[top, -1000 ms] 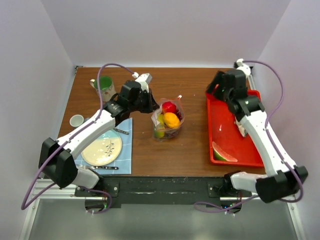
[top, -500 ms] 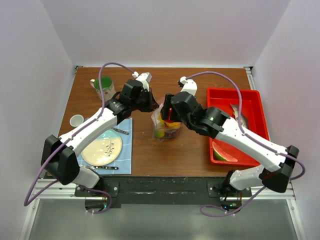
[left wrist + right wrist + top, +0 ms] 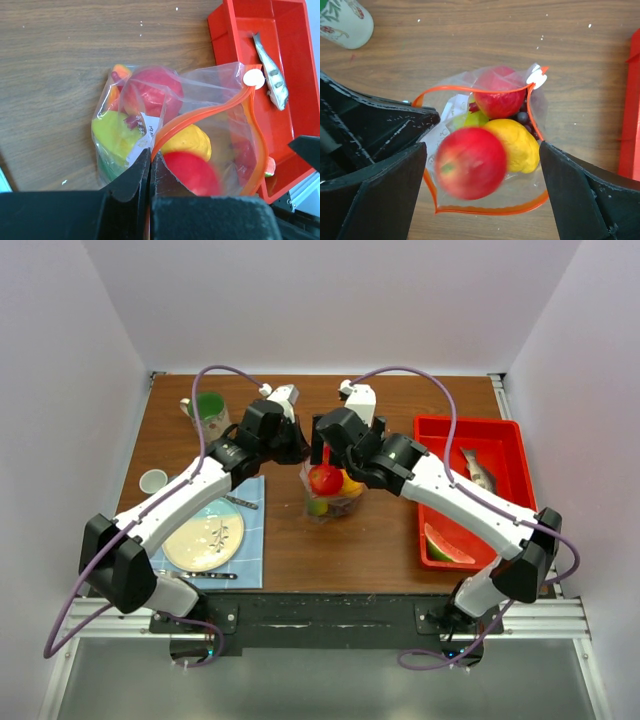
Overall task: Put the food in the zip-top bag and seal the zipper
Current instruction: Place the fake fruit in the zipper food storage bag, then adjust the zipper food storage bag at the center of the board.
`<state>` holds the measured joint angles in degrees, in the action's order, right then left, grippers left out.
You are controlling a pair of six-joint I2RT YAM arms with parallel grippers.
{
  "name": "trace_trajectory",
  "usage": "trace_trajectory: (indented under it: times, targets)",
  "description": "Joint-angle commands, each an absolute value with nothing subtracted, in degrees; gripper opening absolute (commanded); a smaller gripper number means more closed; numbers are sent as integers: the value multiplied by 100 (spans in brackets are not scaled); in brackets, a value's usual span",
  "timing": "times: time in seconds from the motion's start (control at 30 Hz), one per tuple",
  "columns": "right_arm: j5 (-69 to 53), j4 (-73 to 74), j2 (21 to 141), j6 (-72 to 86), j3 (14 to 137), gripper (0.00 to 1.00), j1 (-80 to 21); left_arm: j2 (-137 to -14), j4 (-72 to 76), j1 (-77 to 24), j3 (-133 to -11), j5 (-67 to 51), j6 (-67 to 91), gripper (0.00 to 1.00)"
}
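The clear zip-top bag (image 3: 336, 495) stands mid-table, its orange-red zipper (image 3: 485, 212) gaping. My left gripper (image 3: 150, 156) is shut on the zipper rim at the bag's left side and holds the mouth up. My right gripper (image 3: 483, 150) hovers over the mouth, wide open. A blurred red apple (image 3: 471, 162) hangs loose between its fingers, touching neither. Inside the bag lie another red fruit (image 3: 499, 97), a lemon (image 3: 517, 145), grapes (image 3: 522, 118) and a green fruit (image 3: 470, 120). A silver fish (image 3: 480, 472) and a watermelon wedge (image 3: 447, 545) lie in the red tray (image 3: 505, 430).
A cream plate (image 3: 204, 540) sits on a blue mat at front left with cutlery beside it. A green-lined mug (image 3: 210, 412) stands at the back left and a small white cup (image 3: 153, 480) at the left edge. The tray fills the right side.
My right arm swung from the red tray over to the bag carrying the red apple, then its jaws spread and the apple came loose. The left arm stayed put.
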<state>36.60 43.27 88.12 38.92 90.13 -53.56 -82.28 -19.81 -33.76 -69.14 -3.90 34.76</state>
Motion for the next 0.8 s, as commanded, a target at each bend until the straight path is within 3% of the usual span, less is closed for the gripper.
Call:
trace_trajectory:
  times: [0.0, 0.2, 0.33, 0.6, 0.7, 0.73, 0.77]
  targets:
    - [3964, 4649, 8684, 3770, 9413, 99, -5335, -8016, -2004, -3322, -7216, -246, 3595, 0]
    - [3964, 4913, 7868, 3762, 8676, 90, -5326, -7980, -2101, -3322, -7286, -123, 3595, 0]
    - [3586, 4774, 7752, 3902, 8009, 71, -5326, -7989, -2101, -3322, -7312, -141, 3612, 0]
    - [3217, 4387, 8173, 4069, 7708, 55, -5212, -7919, -2188, -3322, -7277, -106, 3595, 0]
    - [3016, 4263, 8297, 4043, 7664, 39, -4959, -7858, -2285, -3322, -7277, -88, 3560, 0]
    - [2962, 4263, 8306, 4008, 7803, 20, -4870, -7823, -2407, -3322, -7330, -88, 3533, 0]
    - [2901, 4263, 8340, 3903, 7926, 10, -4704, -7805, -2487, -3322, -7382, -79, 3490, 0]
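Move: The bag's right zipper rim is about 4 cm right of the right hand, 3 cm back and 8 cm below. Just beneath that wide-open hand is the red tomato, some 6 cm down and 1 cm back. The white slider sits 4 cm ahead, 5 cm right and 6 cm down. From the left hand, still pinching the bag's left side, the right rim is about 9 cm right, 4 cm back, nearly level. The right hand shifts right and back, then sinks about 7 cm, fingers closing around the bag's right rim. ##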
